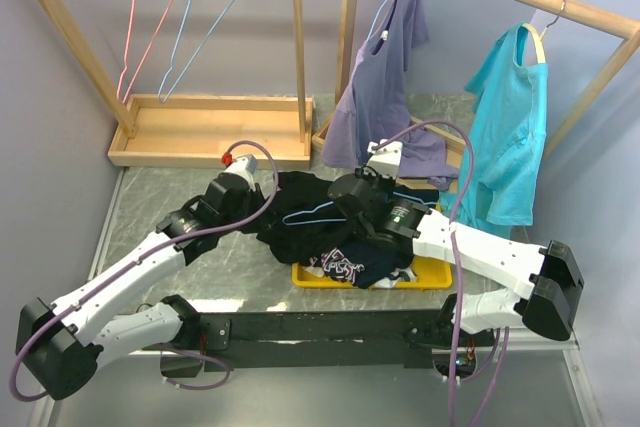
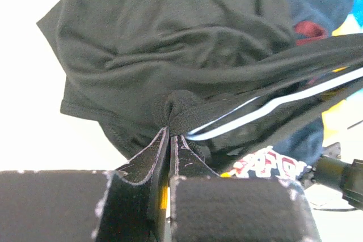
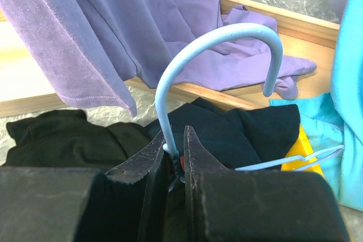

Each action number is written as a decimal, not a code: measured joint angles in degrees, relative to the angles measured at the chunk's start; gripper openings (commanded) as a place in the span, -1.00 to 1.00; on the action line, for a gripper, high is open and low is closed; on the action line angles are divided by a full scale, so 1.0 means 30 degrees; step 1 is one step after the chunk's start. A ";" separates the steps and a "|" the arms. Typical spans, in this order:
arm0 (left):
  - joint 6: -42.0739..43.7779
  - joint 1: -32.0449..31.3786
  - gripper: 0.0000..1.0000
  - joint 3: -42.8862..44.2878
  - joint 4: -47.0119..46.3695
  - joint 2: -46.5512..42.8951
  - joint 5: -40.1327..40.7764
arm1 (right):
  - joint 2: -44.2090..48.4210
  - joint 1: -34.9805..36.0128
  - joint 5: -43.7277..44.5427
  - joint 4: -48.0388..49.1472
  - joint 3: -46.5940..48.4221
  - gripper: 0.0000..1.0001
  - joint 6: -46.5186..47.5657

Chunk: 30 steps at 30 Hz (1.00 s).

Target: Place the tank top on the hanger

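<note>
The black tank top (image 1: 300, 197) lies crumpled on the table between my two arms, partly over the pile in the tray. My left gripper (image 1: 262, 210) is at its left edge. In the left wrist view that gripper (image 2: 171, 133) is shut on a bunched fold of the tank top (image 2: 170, 43). The pale blue hanger (image 2: 272, 104) runs through the fabric just right of that fold. My right gripper (image 3: 174, 134) is shut on the neck of the hanger (image 3: 227, 33), below its upright hook. In the top view the right gripper (image 1: 350, 192) sits over the right side of the tank top.
A yellow tray (image 1: 432, 273) holds a dark printed garment (image 1: 340, 265). A lilac shirt (image 1: 385, 77) and a teal shirt (image 1: 510, 127) hang on the right wooden rack. A pink hanger (image 1: 132, 27) and a blue hanger (image 1: 200, 27) hang on the left rack.
</note>
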State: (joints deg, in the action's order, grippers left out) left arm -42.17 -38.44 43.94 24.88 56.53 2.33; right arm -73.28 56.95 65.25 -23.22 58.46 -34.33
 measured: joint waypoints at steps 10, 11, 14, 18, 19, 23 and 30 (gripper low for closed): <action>0.0532 0.0000 -0.85 0.3373 0.0816 0.0444 -0.0867 | -0.0743 0.0270 0.0117 0.0612 0.1705 -1.00 0.1348; 0.0656 0.0000 -0.84 0.3803 0.0852 0.0656 -0.0969 | -0.0852 0.0328 0.0117 0.0845 0.1996 -1.00 0.1566; 0.0845 0.0000 -0.77 0.4925 0.0947 0.1297 -0.1282 | -0.1188 0.0474 0.0117 0.1311 0.2820 -1.00 0.2135; 0.0947 0.0000 -0.53 0.5901 0.1020 0.1945 -0.1581 | -0.1698 0.0612 0.0102 0.1843 0.3781 -1.00 0.2820; 0.1013 0.0000 -0.49 0.6113 0.1115 0.2062 -0.1654 | -0.1836 0.0648 0.0109 0.1996 0.3978 -1.00 0.2951; 0.1333 0.0000 -0.14 0.6943 0.1333 0.2331 -0.1851 | -0.2535 0.0911 0.0058 0.2244 0.4867 -1.00 0.3344; 0.2521 0.0000 0.31 0.9027 0.2171 0.2696 -0.1829 | -0.3206 0.1326 -0.0736 0.2463 0.5457 -1.00 0.3512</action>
State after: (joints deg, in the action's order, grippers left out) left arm -34.61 -38.44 71.02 31.40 64.62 -3.16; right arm -82.89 60.93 63.05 -15.84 74.83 -23.79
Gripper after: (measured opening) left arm 0.642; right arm 0.170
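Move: The left hand already pinches the black tank top's left edge; the blue hanger's left end lies just beyond its fingertips, about 2 cm to the right and 1 cm ahead. The tank top's middle is some 12 cm right, 2 cm ahead and 11 cm below. For the right hand, closed on the hanger's neck, that pinched edge lies roughly 20 cm left, 7 cm back and 7 cm lower; the yellow bin's middle is about 11 cm back, straight below by some 20 cm. Up goes the left hand, about 14 cm with a slight drift right and forward, first lifting the pinched black edge by the hanger's left end, then opening wide over the last part of the rise to let go. The right hand keeps its grip on the hanger's neck and carries it left and up, about 8 and 7 cm, sliding the hanger's left end farther left across the tank top. ##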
